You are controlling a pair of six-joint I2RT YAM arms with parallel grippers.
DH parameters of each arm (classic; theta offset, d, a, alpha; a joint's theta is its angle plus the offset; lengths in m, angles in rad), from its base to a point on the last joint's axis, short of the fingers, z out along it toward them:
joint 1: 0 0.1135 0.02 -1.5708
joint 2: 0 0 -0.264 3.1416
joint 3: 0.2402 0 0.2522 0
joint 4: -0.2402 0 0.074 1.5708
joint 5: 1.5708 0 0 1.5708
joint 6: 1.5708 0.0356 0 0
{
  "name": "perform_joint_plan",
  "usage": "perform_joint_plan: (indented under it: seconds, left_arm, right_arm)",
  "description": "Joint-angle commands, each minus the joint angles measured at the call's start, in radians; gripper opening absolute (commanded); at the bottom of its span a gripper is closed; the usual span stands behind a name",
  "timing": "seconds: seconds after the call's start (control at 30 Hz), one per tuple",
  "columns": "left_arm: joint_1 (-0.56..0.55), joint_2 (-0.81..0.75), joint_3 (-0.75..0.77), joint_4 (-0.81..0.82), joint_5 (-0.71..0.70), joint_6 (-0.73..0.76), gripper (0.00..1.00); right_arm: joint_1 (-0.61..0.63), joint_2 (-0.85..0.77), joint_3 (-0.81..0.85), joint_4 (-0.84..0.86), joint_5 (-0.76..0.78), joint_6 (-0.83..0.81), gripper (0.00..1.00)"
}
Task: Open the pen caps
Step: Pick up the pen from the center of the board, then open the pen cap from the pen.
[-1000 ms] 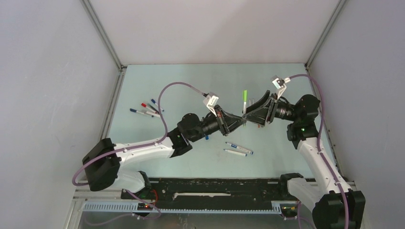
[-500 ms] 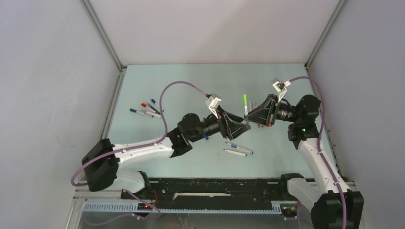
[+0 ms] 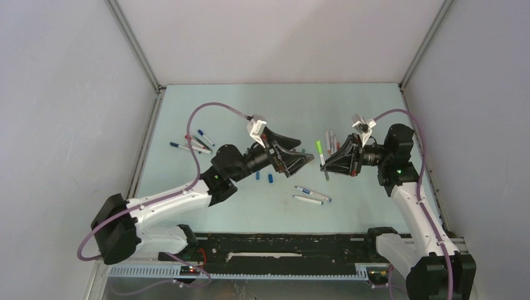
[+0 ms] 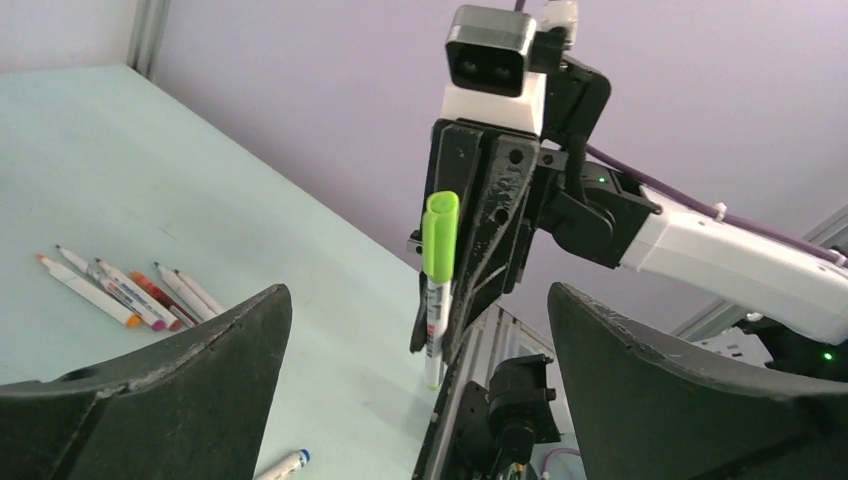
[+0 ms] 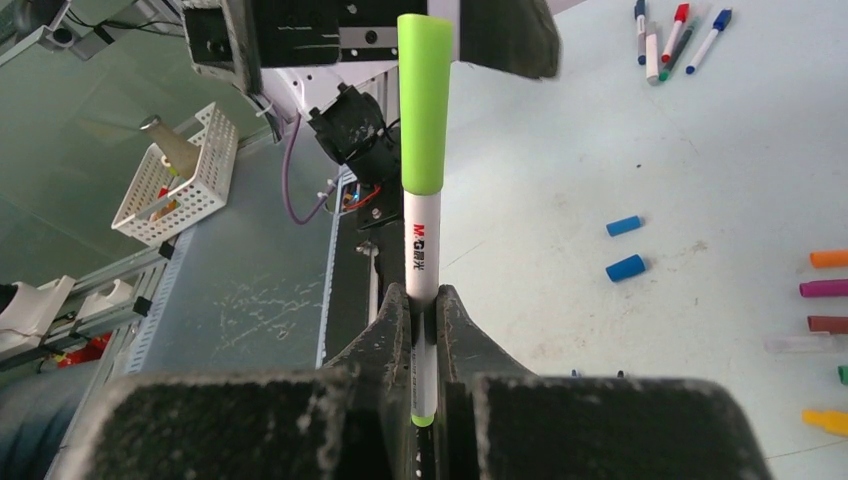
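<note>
A white pen with a lime-green pen cap still on it stands upright in my right gripper, which is shut on the lower barrel. From above, that gripper holds the pen over the table's middle, with the green cap pointing away. My left gripper is open, a short way left of the pen and apart from it. In the left wrist view the green-capped pen hangs beyond my wide-open left gripper. Two loose blue caps lie on the table under the left arm.
Capped pens lie at the table's left. Two more pens lie near the front middle. Several uncapped pens lie behind the right gripper, and loose coloured caps lie at the right wrist view's edge. A white basket stands off the table.
The left gripper let go of the pen, opened wide and drew back to the left. The right gripper shut on the barrel and now holds the pen alone, slightly lower.
</note>
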Motion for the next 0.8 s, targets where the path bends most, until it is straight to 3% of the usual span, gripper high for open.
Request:
perform_joint_plan:
  seconds: [0.0,0.1,0.37,0.5,0.77]
  left_arm:
    - [-0.006,0.083,0.105,0.027,0.009,-0.078,1.0]
    - [-0.019,0.127,0.13,0.066,-0.02,-0.111,0.99]
    - [-0.031,0.161,0.141,0.109,-0.105,-0.144,0.73]
    - [-0.034,0.181,0.162,0.118,-0.083,-0.152,0.61]
    - [-0.042,0.222,0.185,0.135,-0.024,-0.175,0.47]
  right_arm:
    - [0.01,-0.008,0.005,-0.062,-0.004,-0.088,0.0]
    - [0.013,-0.006,0.005,-0.076,0.005,-0.102,0.0]
    - [0.024,-0.002,0.004,-0.09,0.017,-0.112,0.0]
    - [0.028,0.0,0.005,-0.091,0.024,-0.111,0.0]
    - [0.027,0.003,0.005,-0.093,0.039,-0.104,0.0]
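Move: The green pen cap, on top of the pen held by the right gripper, is about 5 cm to the right of the left hand, 2 cm ahead and roughly 1 cm lower. The yellow cap lies on the table 30 cm below, some 9 cm ahead and 2 cm to the right; the blue-marked uncapped pen is about 4 cm back and 4 cm right. From the right hand the green cap is some 6 cm up, 3 cm ahead and 2 cm left. Bring the left gripper to the right about 4.5 cm and slightly forward onto the green cap, dipping some 2 cm on the way and rising back to the starting height, with the fingertips tilting down about 10 degrees. Close its wide-open fingers to about half, one to either side of the cap. Keep the right gripper shut on the pen's white barrel, letting it sink about 1 cm. ##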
